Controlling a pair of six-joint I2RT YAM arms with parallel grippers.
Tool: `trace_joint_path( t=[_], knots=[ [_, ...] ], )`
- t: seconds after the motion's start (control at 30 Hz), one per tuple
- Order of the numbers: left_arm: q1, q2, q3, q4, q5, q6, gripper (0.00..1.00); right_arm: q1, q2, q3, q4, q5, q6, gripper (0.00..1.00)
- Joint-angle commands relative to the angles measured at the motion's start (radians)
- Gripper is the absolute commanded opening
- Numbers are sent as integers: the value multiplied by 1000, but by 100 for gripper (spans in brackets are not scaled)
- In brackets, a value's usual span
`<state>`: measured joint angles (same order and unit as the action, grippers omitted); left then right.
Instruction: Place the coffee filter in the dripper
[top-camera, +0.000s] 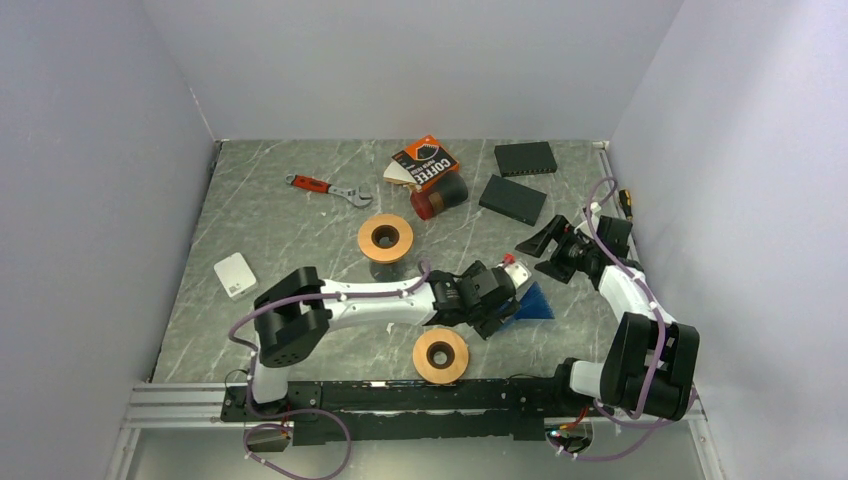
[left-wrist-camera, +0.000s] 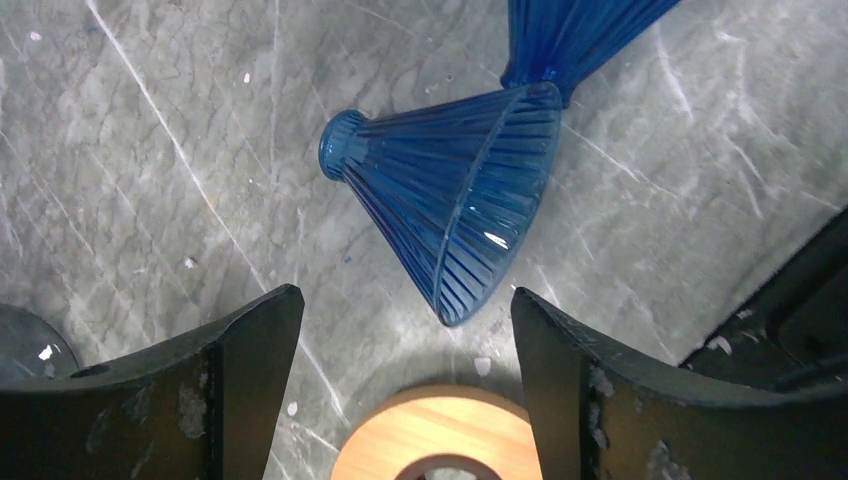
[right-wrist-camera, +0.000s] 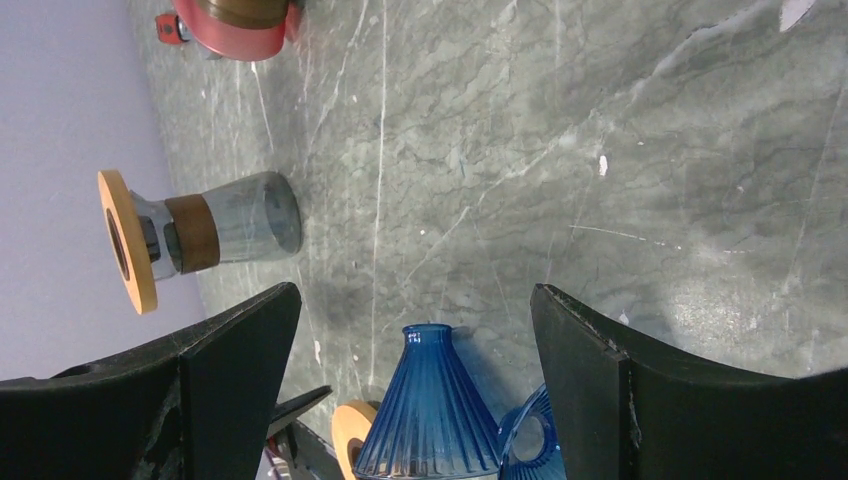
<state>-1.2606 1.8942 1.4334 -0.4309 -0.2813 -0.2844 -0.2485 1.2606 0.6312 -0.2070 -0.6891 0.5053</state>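
Two ribbed blue glass drippers lie on their sides, touching. One dripper (left-wrist-camera: 460, 190) points its wide mouth at my left gripper (left-wrist-camera: 405, 292), which is open with nothing between its fingers and hovers just short of the rim. The other dripper (right-wrist-camera: 430, 410) lies below my open right gripper (right-wrist-camera: 415, 290). From above, the blue glass (top-camera: 533, 302) sits right of centre, with the left gripper (top-camera: 512, 300) at its left edge and the right gripper (top-camera: 540, 255) just behind it. The orange COFFEE filter packet (top-camera: 425, 160) lies at the back, a pale paper edge (top-camera: 398, 173) showing at its left end.
A wooden-collared glass carafe (top-camera: 385, 238) stands mid-table and another (top-camera: 441, 355) near the front, under the left wrist. A red-brown cylinder (top-camera: 440, 196), a red wrench (top-camera: 325, 187), a white box (top-camera: 235, 275) and two black boxes (top-camera: 525, 158) (top-camera: 512, 199) lie around.
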Motion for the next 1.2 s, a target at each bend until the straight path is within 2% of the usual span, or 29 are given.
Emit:
trace_joint_path(
  t=[0.0, 0.23, 0.5, 0.67, 1.07, 1.17],
  knots=[
    [1, 42, 41, 86, -79, -12, 79, -7, -5, -14, 60, -38, -5, 90],
    [1, 88, 39, 161, -116, -22, 71, -7, -4, -28, 71, -47, -7, 90],
    [1, 110, 78, 156, -93, -12, 45, -8, -25, -19, 56, -38, -10, 89],
    [1, 107, 84, 130, -116, -22, 35, -8, -45, -18, 48, -31, -10, 89],
    [25, 79, 139, 19, -135, -69, 0, -6, -80, 11, 16, -37, -17, 88],
    [47, 51, 139, 4, -100, -91, 0, -6, -98, 26, 3, -35, -20, 88]
  ],
)
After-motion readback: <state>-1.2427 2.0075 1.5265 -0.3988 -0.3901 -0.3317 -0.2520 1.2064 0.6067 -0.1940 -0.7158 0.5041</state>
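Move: The nearer blue dripper lies on its side about 3 cm to the left hand's right, 1 cm ahead and 5 cm below it. The other blue dripper is some 10 cm to the right, 3 cm ahead and 6 cm down. The wooden ring lies about 8 cm left and 8 cm back, and the glass server about 18 cm left and 10 cm ahead. From the right hand the nearer dripper is roughly 10 cm back, 7 cm left and 6 cm lower. Down and forward first, about 2 cm each, then a short way to the right, the left hand brings its open fingers to the wall of the nearer blue dripper. They close almost fully from wide open and end pinching the thin wall near its rim, one finger inside and one outside. While closing, the hand eases forward and up by about 1 cm. ##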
